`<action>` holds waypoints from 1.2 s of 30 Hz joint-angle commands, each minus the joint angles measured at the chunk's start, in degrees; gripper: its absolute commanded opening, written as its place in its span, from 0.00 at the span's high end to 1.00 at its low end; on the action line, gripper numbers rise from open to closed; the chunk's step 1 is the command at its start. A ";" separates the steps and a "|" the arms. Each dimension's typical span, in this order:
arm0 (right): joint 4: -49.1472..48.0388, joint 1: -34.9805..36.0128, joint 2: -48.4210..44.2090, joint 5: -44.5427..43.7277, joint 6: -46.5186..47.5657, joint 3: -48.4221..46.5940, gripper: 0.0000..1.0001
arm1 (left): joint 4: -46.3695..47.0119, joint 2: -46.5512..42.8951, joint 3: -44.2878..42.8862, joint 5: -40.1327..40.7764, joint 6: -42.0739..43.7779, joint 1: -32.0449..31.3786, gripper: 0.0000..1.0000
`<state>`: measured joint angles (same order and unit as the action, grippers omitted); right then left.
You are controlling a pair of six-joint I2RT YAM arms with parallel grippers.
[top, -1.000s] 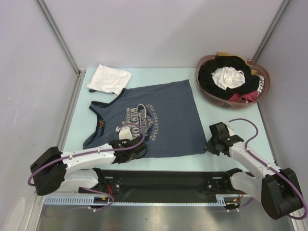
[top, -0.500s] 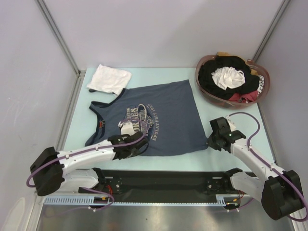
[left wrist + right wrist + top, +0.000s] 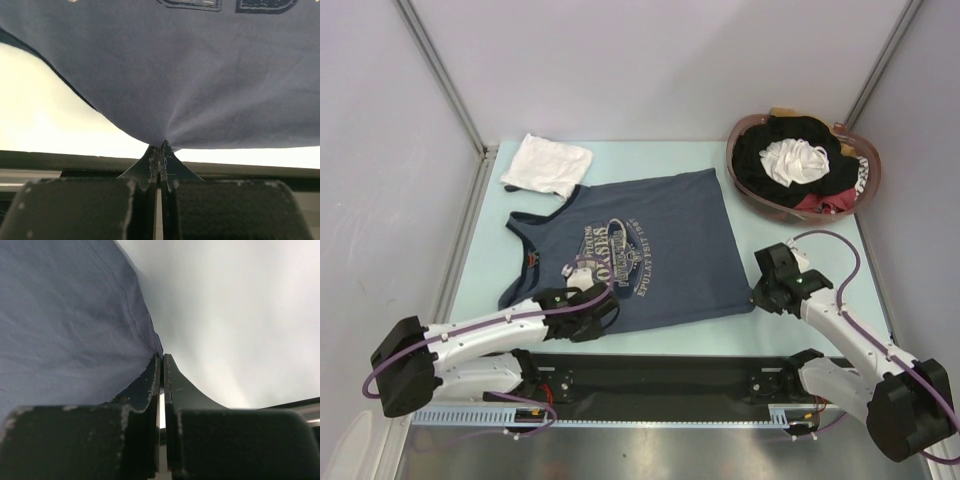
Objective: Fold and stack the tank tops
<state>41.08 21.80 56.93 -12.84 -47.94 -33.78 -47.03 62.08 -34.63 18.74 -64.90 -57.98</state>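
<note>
A slate grey-blue tank top (image 3: pixel 650 235) with a chest print lies spread flat on the pale table (image 3: pixel 800 240), straps to the left. A white tank top (image 3: pixel 548 163) sits folded at the back left. My left gripper (image 3: pixel 600 318) is shut on the grey-blue top's near hem. In the left wrist view the cloth (image 3: pixel 175 75) puckers into the closed tips of that left gripper (image 3: pixel 161 146). My right gripper (image 3: pixel 757 297) is shut on the same top's near right corner. The right wrist view shows the right gripper (image 3: pixel 161 357) pinching the edge of the cloth (image 3: pixel 65 315).
A brown basket (image 3: pixel 871 178) of black, white and red clothes stands at the back right. A black strip (image 3: pixel 660 375) runs along the near edge between the arm bases. Grey walls close in the left, back and right.
The left gripper has closed on the near hem and drawn back slightly toward the front edge. The grey-blue top's near edge has shifted a little. The right gripper has kept its hold.
</note>
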 commanded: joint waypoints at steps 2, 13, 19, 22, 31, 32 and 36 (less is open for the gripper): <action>0.23 0.17 1.16 -3.59 1.62 -4.45 1.00 | 3.68 -0.47 -0.44 -4.13 4.25 2.15 1.00; -5.04 -0.97 10.57 -2.89 5.75 -12.09 1.00 | 2.91 0.93 -7.90 -6.00 17.61 15.34 0.99; -8.82 -2.29 16.54 -2.36 7.34 -16.58 1.00 | 3.60 5.94 -12.73 -5.82 23.06 19.91 1.00; -9.88 -2.90 20.50 -2.45 8.13 -19.39 1.00 | 4.48 7.87 -14.32 -5.82 24.82 21.76 1.00; -13.04 -6.06 29.55 -1.40 8.57 -25.36 1.00 | 6.07 13.50 -18.71 -4.95 29.13 26.68 1.00; -13.30 -6.33 29.99 -1.31 8.48 -25.81 1.00 | 6.07 13.94 -19.15 -4.60 29.39 26.95 1.00; -14.18 -7.12 32.45 -0.35 8.48 -28.44 1.00 | 6.42 16.39 -21.09 -3.98 31.06 28.53 1.00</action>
<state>29.45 15.66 88.27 -12.36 -40.23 -58.57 -41.08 77.41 -52.75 12.86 -37.15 -30.96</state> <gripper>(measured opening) 0.021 0.009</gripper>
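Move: The left hand holds the near side edge of the blue tank top; its far side edge lies about 36 cm ahead, 3 cm below. The chest print is 17 cm ahead and 5 cm right of this hand, the folded white top 42 cm ahead, 16 cm left. The right hand holds the near hem corner; the far hem corner lies about 33 cm ahead, 8 cm left and 4 cm below, the laundry basket 35 cm ahead, 17 cm right. Both closed grippers carry the pinched near edge forward about 13–15 cm towards the far edge, rising slightly. ##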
